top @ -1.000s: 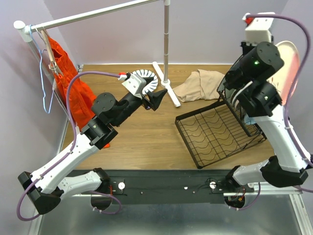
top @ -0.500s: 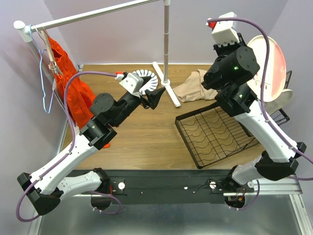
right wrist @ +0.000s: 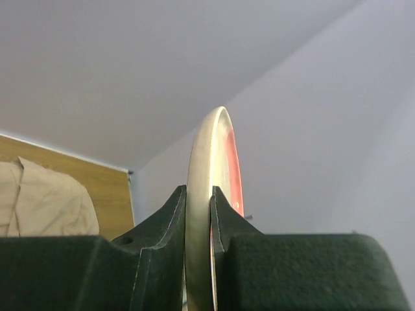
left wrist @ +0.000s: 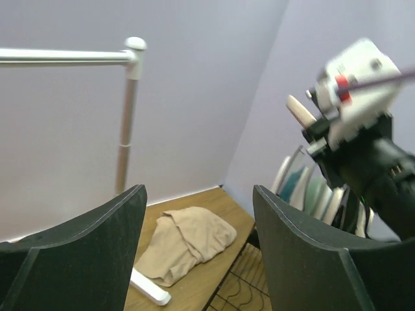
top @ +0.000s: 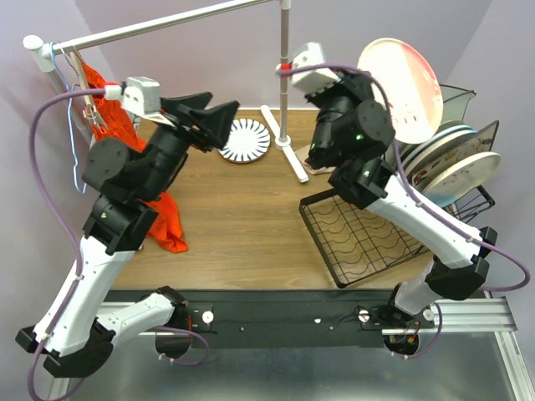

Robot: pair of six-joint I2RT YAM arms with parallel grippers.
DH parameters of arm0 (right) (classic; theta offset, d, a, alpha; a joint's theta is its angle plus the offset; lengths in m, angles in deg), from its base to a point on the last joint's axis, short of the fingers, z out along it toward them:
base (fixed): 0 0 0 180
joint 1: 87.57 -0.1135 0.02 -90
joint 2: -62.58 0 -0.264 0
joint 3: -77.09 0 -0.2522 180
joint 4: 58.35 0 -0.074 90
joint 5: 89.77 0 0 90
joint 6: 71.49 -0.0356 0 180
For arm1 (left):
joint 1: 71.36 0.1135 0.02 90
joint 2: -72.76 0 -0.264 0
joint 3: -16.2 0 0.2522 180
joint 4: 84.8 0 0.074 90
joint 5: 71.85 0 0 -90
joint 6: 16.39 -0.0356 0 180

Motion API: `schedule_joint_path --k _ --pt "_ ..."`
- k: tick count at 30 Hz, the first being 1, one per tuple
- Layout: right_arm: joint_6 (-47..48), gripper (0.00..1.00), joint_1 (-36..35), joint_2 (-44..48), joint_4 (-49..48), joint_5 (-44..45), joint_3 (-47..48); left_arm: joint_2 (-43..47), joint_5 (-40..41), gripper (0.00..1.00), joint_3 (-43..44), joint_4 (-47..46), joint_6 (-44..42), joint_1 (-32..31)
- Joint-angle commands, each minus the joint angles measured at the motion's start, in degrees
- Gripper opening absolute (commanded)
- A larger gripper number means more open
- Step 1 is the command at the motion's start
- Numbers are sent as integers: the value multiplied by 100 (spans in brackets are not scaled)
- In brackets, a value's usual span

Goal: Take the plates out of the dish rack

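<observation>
My right gripper (top: 369, 83) is shut on the rim of a round plate with a red-pink face (top: 403, 83), held on edge high above the black wire dish rack (top: 368, 230). In the right wrist view the plate's rim (right wrist: 207, 162) sits pinched between both fingers of that gripper (right wrist: 198, 197). Several more plates (top: 447, 159) stand in the rack's upright section. A white plate with dark stripes (top: 245, 139) lies flat on the table at the back. My left gripper (top: 217, 113) hangs open and empty above and left of it, with its fingers wide apart (left wrist: 198, 194) and pointing at the back wall.
The white clothes rail's pole (top: 284, 75) stands between the two grippers, its foot (top: 292, 159) on the table. An orange garment (top: 163, 217) hangs from the rail at the left. A beige cloth (left wrist: 188, 243) lies by the rack's flat tray (left wrist: 240, 291).
The right arm has carried the red-faced plate to the left, away from the rack's upright section. The left arm has risen from above the striped plate and swung up and left, still open.
</observation>
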State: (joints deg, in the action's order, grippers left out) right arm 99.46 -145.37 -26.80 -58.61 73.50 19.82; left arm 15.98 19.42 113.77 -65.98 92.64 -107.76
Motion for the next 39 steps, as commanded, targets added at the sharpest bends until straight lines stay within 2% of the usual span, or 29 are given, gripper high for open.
schedule_joint_path --k 1,2,3,11,15,19,27,35,39 --pt "1255 1 -407 184 -1188 -1481 -699 -53 -610 75 223 1049 655 860" --pt "1666 1 -486 193 -1756 -1744 -1136 -97 -724 75 319 1137 664 950" --pt "1774 1 -626 185 -1901 -1833 -1245 -141 -917 75 364 1268 672 1012" --pt "1372 1 -1136 280 -1359 -2590 -2221 -326 -1788 74 575 1533 655 1776" --pt "1731 1 -1566 369 -1954 -2924 -3029 -492 -1920 74 794 1681 488 2206" --pt "1863 1 -1918 369 -2297 -2889 -3635 -791 -2307 73 997 1744 418 2392" --pt "1908 1 -2481 571 -2816 -2678 -4366 -651 -3396 74 -57 1139 514 2445" --pt "1784 1 -2596 633 -2896 -2722 -4542 -659 -3652 74 -830 918 479 2445" --pt "1732 1 -2596 624 -2905 -2775 -4569 -730 -4308 73 -1208 567 786 2445"
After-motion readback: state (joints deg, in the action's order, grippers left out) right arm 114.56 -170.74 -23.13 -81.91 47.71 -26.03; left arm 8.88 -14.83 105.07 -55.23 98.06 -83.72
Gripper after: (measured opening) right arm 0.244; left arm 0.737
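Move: The pink-rimmed plate is already pinched in the right hand, its middle about 8 cm right and 3 cm ahead of that hand point. The left hand's open fingers, where it is being taken, are roughly 25 cm to the right hand's left, 5 cm back and level. The black tray lies some 7 cm right, 6 cm back and 50 cm below the right hand. For the left hand, the pink-rimmed plate is about 33 cm right, 7 cm ahead, nearly level. The pink-rimmed plate, still gripped by the right hand, is swung left some 22 cm, down about 17 and back about 11 to the left hand, turning counter-clockwise by roughly 45 degrees as the hand rolls left side down; the right hand then all but stops. The left hand, fingers staying open, eases forward and left, then drops and drifts back right, tipping down beside the near rim. ##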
